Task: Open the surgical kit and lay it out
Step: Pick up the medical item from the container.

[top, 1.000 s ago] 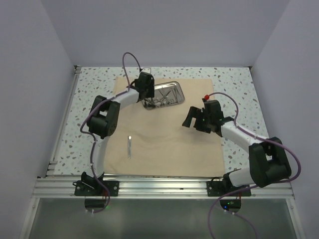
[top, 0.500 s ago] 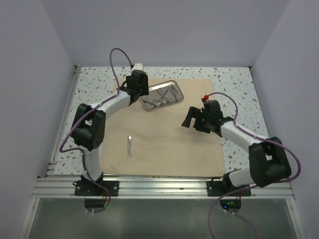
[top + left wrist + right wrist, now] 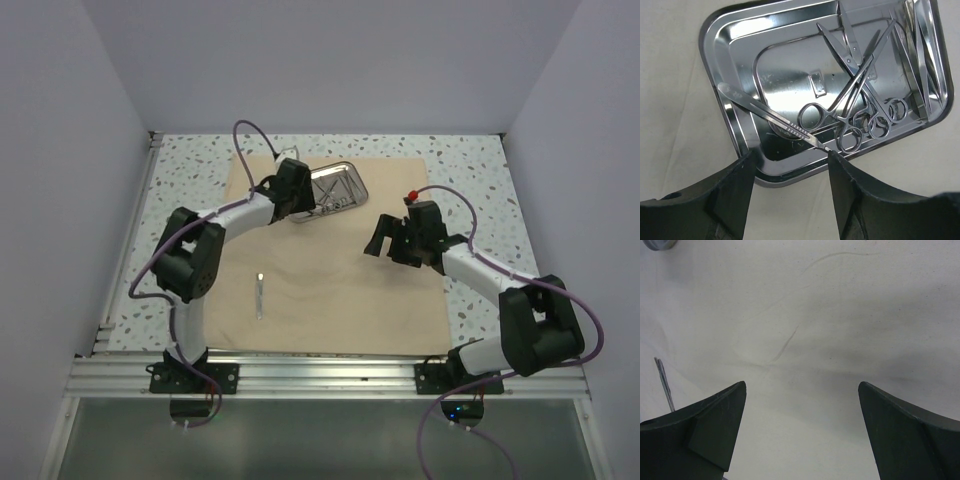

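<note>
The tan cloth wrap (image 3: 340, 290) lies spread flat on the table. Near its far edge sits the shiny steel tray (image 3: 358, 178), whose rim (image 3: 710, 40) fills the left wrist view. Inside it lie ring-handled scissors and clamps (image 3: 860, 100), long tweezers (image 3: 920, 65) and a flat scalpel handle (image 3: 772, 119) resting across the near rim. My left gripper (image 3: 297, 203) (image 3: 791, 156) hangs open over the tray's near edge, holding nothing. My right gripper (image 3: 380, 238) (image 3: 802, 385) stands wide open above bare cloth at the right, also holding nothing.
One thin silver instrument (image 3: 259, 296) lies alone on the cloth at the near left, and its tip (image 3: 664, 382) shows in the right wrist view. Speckled tabletop (image 3: 470, 165) surrounds the cloth. Grey walls close in on three sides.
My left gripper swung left away from the tray, then came back to the tray's near-left edge. The right arm has not moved.
</note>
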Available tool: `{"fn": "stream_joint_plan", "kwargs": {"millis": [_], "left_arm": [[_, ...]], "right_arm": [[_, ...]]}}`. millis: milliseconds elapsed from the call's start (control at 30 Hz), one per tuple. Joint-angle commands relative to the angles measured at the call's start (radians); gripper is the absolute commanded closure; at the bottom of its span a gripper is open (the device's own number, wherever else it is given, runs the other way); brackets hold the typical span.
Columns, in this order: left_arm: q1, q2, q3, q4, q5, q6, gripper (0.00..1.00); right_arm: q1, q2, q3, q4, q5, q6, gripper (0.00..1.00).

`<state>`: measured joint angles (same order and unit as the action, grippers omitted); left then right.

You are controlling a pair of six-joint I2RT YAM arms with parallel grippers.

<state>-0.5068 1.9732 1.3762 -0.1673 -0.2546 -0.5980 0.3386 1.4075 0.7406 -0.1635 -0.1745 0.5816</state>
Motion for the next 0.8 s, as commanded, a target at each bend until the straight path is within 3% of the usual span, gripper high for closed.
{"fn": "stream_joint_plan", "kwargs": {"millis": [0,767], "left_arm": [[-0.007,0.024,-0.011,0.011,0.012,-0.082,0.37],[0.067,0.326,0.263,-0.129,0.008,-0.050,0.36]], "right_arm": [[0.005,-0.010,0.032,0.022,-0.002,-0.019,0.02],[0.005,-0.038,0.034,0.004,0.012,-0.029,0.02]]}}
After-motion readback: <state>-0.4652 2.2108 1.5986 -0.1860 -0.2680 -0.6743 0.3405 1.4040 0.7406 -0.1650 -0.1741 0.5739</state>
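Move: The scalpel slants across the tray's left end with its handle propped on the left rim. Its middle is about 5 cm ahead of the left hand, 1 cm to its left and 5 cm below. The heap of scissors lies some 7 cm ahead and 5 cm to the right of that hand, the tweezers about 9 cm ahead and 10 cm right. From the right hand the scalpel is roughly 15 cm ahead, 17 cm left. The left hand's part-open fingers come down astride the scalpel, the left fingertip seeming to touch its handle by the end. The hand sinks about 4 cm at the tray's near side, then travels forward some 5 cm at that level into the tray's left end, turning only slightly counter-clockwise. The fingers don't close. ##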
